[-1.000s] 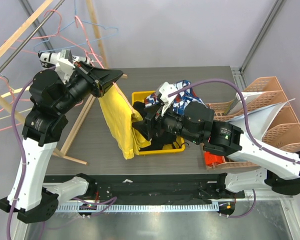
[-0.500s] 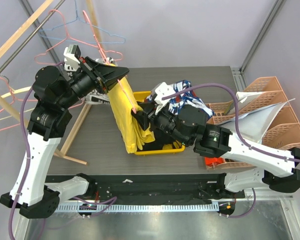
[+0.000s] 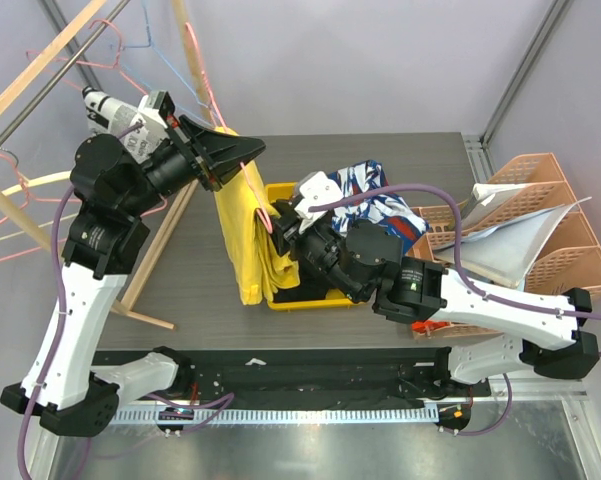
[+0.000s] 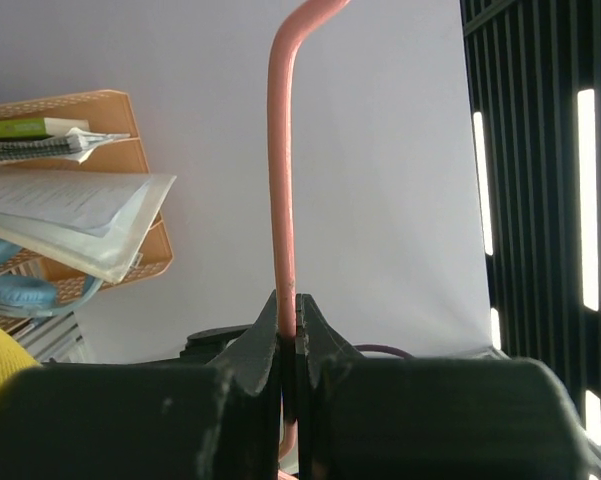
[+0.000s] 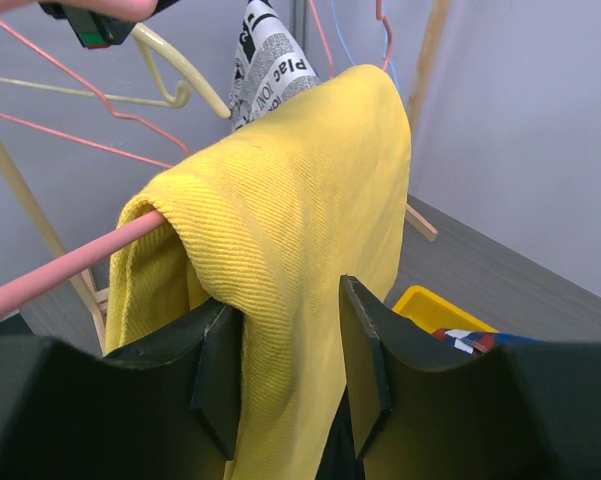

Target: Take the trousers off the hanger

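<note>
Yellow trousers (image 3: 245,240) hang folded over the bar of a pink hanger (image 4: 280,180), above the table's left-middle. My left gripper (image 3: 242,152) holds the hanger up, its jaws shut on the pink wire (image 4: 289,305). My right gripper (image 3: 277,228) comes at the trousers from the right. In the right wrist view the yellow cloth (image 5: 300,190) drapes over the pink bar (image 5: 70,268), and a bunched fold of it sits between the two fingers of my right gripper (image 5: 285,360), not yet gripped.
A yellow bin (image 3: 320,300) holding patterned clothes (image 3: 365,185) stands under and behind the right arm. Orange file racks (image 3: 540,220) with papers stand at the right. A wooden clothes rack (image 3: 160,240) with several wire hangers (image 3: 130,60) fills the left.
The left arm lifted and turned the hanger, swinging the trousers. The right gripper moved left onto the trousers and its jaws narrowed around the cloth.
</note>
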Tool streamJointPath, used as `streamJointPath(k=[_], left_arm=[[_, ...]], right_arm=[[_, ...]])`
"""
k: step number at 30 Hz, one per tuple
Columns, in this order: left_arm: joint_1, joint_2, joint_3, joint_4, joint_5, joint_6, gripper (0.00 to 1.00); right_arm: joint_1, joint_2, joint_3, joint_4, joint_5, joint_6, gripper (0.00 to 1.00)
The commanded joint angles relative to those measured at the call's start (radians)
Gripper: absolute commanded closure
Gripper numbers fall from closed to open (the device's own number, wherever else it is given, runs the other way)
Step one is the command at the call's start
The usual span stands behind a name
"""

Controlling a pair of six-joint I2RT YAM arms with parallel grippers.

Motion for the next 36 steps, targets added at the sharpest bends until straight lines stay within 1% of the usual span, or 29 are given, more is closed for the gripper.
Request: streamJointPath(k=[1,2,4,5,6,7,8,9,11,14,15,16,17,18,19,20,21,23,25,26,28,29,31,32,33,34,36], left_arm=[[0.004,-0.053,-0.008,0.261,0.049,-0.055,1.0],[0.004,-0.054,-0.013,0.269,0.052,-0.062,1.0],[0.005,-0.058,-0.01,0.272,0.057,-0.068,1.0],[0.004,-0.059,-0.011,0.279,0.059,-0.077,1.0],[0.005,-0.062,-0.016,0.289,0.06,-0.082,1.0],[0.005,-0.064,-0.016,0.293,0.062,-0.086,1.0],[0.004,-0.068,-0.019,0.299,0.062,-0.094,1.0],[0.004,-0.07,-0.023,0.307,0.06,-0.095,1.0],[0.004,-0.085,-0.03,0.31,0.057,-0.098,1.0],[0.004,-0.102,-0.008,0.185,0.056,-0.031,1.0],[0.004,-0.107,-0.004,0.115,0.057,0.03,1.0],[0.004,-0.11,-0.005,0.083,0.063,0.055,1.0],[0.005,-0.122,-0.003,0.033,0.057,0.09,1.0],[0.004,-0.13,-0.003,-0.018,0.039,0.152,1.0],[0.004,-0.14,-0.016,-0.103,-0.001,0.185,1.0],[0.004,-0.148,-0.025,-0.137,-0.021,0.211,1.0],[0.005,-0.163,-0.037,-0.164,-0.039,0.234,1.0],[0.004,-0.18,-0.08,-0.237,-0.117,0.291,1.0],[0.004,-0.202,-0.088,-0.353,-0.194,0.355,1.0],[0.004,-0.205,-0.094,-0.397,-0.255,0.378,1.0],[0.004,-0.19,-0.079,-0.495,-0.32,0.436,1.0],[0.004,-0.177,-0.051,-0.573,-0.34,0.46,1.0],[0.005,-0.13,-0.013,-0.653,-0.357,0.5,1.0],[0.004,-0.116,0.013,-0.69,-0.362,0.541,1.0],[0.004,-0.096,0.024,-0.698,-0.36,0.564,1.0],[0.004,-0.091,0.029,-0.702,-0.356,0.592,1.0],[0.004,-0.084,0.038,-0.695,-0.328,0.624,1.0]], right_arm=[[0.004,-0.018,-0.024,0.17,0.071,-0.047,0.57],[0.004,-0.007,-0.022,0.2,0.072,-0.053,0.58],[0.004,0.015,-0.012,0.237,0.072,-0.068,0.65],[0.004,0.028,-0.016,0.294,0.077,-0.077,0.68],[0.004,0.031,-0.04,0.332,0.082,-0.091,0.74],[0.003,0.035,-0.056,0.375,0.089,-0.1,0.78],[0.004,0.044,-0.068,0.455,0.112,-0.107,0.86],[0.004,0.051,-0.074,0.48,0.126,-0.131,0.99],[0.004,0.062,-0.058,0.5,0.147,-0.14,0.99],[0.004,0.062,0.04,0.482,0.175,-0.13,0.99],[0.004,0.073,0.071,0.469,0.202,-0.137,0.99],[0.004,0.076,0.103,0.452,0.206,-0.137,0.99],[0.004,0.081,0.17,0.42,0.207,-0.139,0.99],[0.006,0.087,0.206,0.403,0.21,-0.145,0.99],[0.009,0.099,0.241,0.388,0.215,-0.153,0.99],[0.01,0.108,0.314,0.36,0.218,-0.162,0.99],[0.01,0.117,0.352,0.345,0.223,-0.171,0.99],[0.021,0.142,0.442,0.33,0.243,-0.209,0.99],[0.036,0.162,0.494,0.331,0.256,-0.258,0.99],[0.05,0.168,0.549,0.33,0.256,-0.271,0.99],[0.062,0.18,0.603,0.319,0.249,-0.285,0.99],[0.076,0.197,0.663,0.314,0.243,-0.3,0.99],[0.088,0.226,0.741,0.275,0.215,-0.311,0.99],[0.095,0.257,0.83,0.255,0.201,-0.309,0.99],[0.101,0.272,0.872,0.236,0.189,-0.312,0.99],[0.105,0.287,0.952,0.227,0.168,-0.312,0.99],[0.11,0.334,1.027,0.225,0.155,-0.332,0.99]])
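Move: Just ahead of the right hand, the yellow trousers are draped over the pink hanger. Their middle is about 5 cm forward, 2 cm left and 4 cm below, with cloth already between the open fingers. Some 42 cm down, the yellow tray lies about 8 cm ahead and 5 cm right, and the patterned cloth about 16 cm ahead and 17 cm right. From the left hand, which holds the hanger, the trousers' middle is some 16 cm below, 3 cm forward and 1 cm right. Easing about 2 cm forward, the right hand shuts its fingers on the yellow cloth near the hanger's bar, then pulls straight up some 22 cm, rolling left side up and drifting a little right. The left keeps its grip on the hanger, draws back slightly, then drops about 12 cm with a swing left and a 30-degree roll, drawing the hanger down against that pull. ##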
